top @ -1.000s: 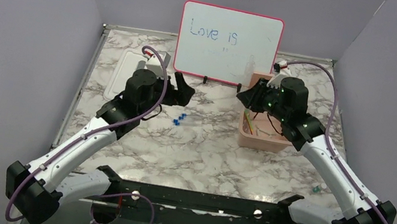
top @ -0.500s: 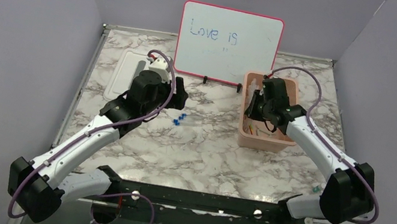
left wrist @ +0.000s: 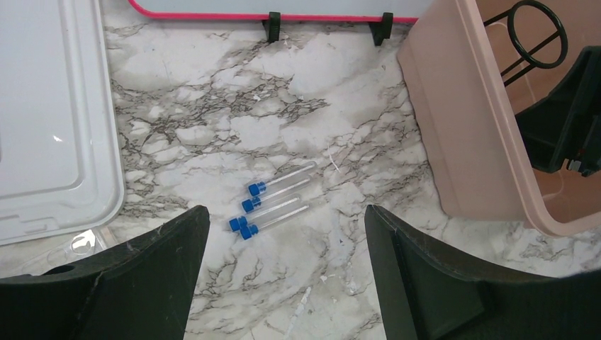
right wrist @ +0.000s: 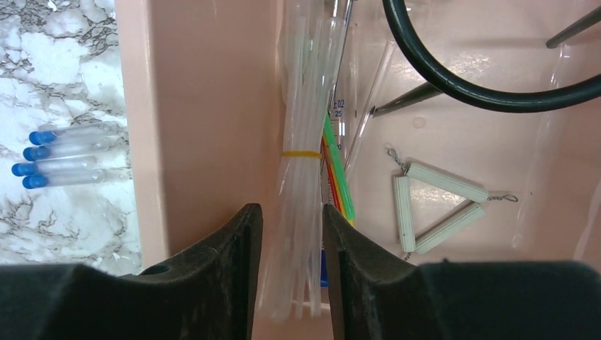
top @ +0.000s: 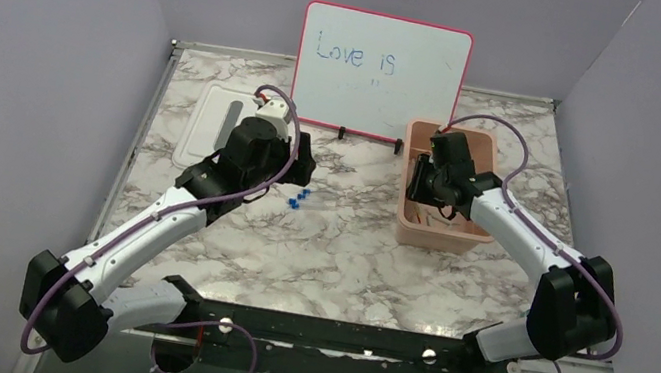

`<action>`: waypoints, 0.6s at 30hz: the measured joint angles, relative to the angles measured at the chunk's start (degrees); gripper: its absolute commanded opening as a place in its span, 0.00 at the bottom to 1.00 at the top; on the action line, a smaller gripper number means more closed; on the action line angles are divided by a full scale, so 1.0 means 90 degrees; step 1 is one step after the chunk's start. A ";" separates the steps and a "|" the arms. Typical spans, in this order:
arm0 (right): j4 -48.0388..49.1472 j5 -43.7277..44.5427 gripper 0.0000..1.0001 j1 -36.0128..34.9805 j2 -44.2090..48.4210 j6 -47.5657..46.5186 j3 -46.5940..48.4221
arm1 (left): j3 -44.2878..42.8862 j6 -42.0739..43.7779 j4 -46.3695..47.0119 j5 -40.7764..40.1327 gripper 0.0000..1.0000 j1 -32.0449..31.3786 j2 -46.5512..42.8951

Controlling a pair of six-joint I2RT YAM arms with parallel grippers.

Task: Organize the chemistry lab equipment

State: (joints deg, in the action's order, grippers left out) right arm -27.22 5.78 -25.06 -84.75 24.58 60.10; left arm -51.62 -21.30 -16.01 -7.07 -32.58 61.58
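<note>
Several clear blue-capped tubes (left wrist: 273,202) lie side by side on the marble, just ahead of my left gripper (left wrist: 285,210), which hangs open above the table (top: 336,248) with nothing between its fingers. My right gripper (right wrist: 292,209) is inside the pink tub (right wrist: 198,106). A banded bundle of clear rods (right wrist: 301,142) stands between its parted fingers, against the right finger and clear of the left one. The tub also holds a black wire ring (right wrist: 461,91), coloured sticks (right wrist: 339,177), a metal rod (right wrist: 407,99) and a white triangle (right wrist: 446,183). In the top view the tubes (top: 297,197) lie left of the tub (top: 429,239).
A white lid (top: 211,121) lies flat at the back left, close to my left arm. The pink-framed whiteboard (top: 381,73) stands on black feet along the back edge. Purple walls close the sides and back.
My right arm has swung down into the tub and its jaws have widened around the rod bundle. The left gripper has crept slightly toward the tubes.
</note>
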 measured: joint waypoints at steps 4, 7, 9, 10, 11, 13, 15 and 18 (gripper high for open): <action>-0.0141 0.0036 0.41 0.0000 0.0022 0.0002 0.0061 | 0.0000 0.0019 -0.0002 0.0022 0.83 0.0000 0.0027; -0.0306 0.0046 0.41 0.0000 0.0206 -0.0002 0.0189 | 0.0000 0.0019 -0.0002 0.0022 0.83 0.0012 0.0029; -0.0342 0.0044 0.41 0.0000 0.0420 -0.0017 0.0355 | 0.0000 0.0017 -0.0002 0.0024 0.83 0.0027 0.0032; -0.0345 0.0041 0.41 0.0000 0.0520 -0.0027 0.0459 | 0.0000 0.0017 0.0000 0.0024 0.83 0.0027 0.0036; -0.0345 0.0034 0.41 0.0000 0.0610 -0.0032 0.0573 | 0.0000 0.0015 0.0000 0.0024 0.83 0.0029 0.0046; -0.0328 -0.0058 0.41 0.0000 0.0777 -0.0078 0.0787 | 0.0000 0.0002 0.0000 0.0024 0.83 0.0029 0.0068; -0.0287 -0.0197 0.41 -0.0039 0.0903 -0.0124 0.0940 | 0.0000 -0.0024 -0.0002 0.0024 0.83 0.0029 0.0085; -0.0129 -0.0393 0.42 -0.0226 0.0979 -0.0219 0.1027 | 0.0000 -0.0061 -0.0002 0.0017 0.83 0.0029 0.0087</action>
State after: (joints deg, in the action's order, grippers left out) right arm -28.38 2.24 -27.09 -75.94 22.61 69.34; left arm -51.62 -21.85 -16.03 -6.92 -32.32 62.37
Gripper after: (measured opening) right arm 0.409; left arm 0.833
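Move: The four blue-capped tubes still on the table lie about 21 cm left of the right hand, 2 cm farther out and some 10 cm lower. The just-released straw bundle lies under its fingers, about 3 cm ahead and 6 cm below. The black ring stand is roughly 10 cm ahead and 7 cm right, and the clay triangle about 6 cm right and 1 cm ahead, on the bin floor. From the left hand the tubes are about 6 cm ahead, 2 cm right and 20 cm down. The banded straw bundle, already free between the half-open right fingers, is left behind in the pink bin as the right hand rises about 12 cm, after a brief pause, clear above the bin. Near the top it also eases some 3 cm left towards the bin's left rim, the fingers swinging up to point more forward by about 15 degrees; their opening stays as it was. ##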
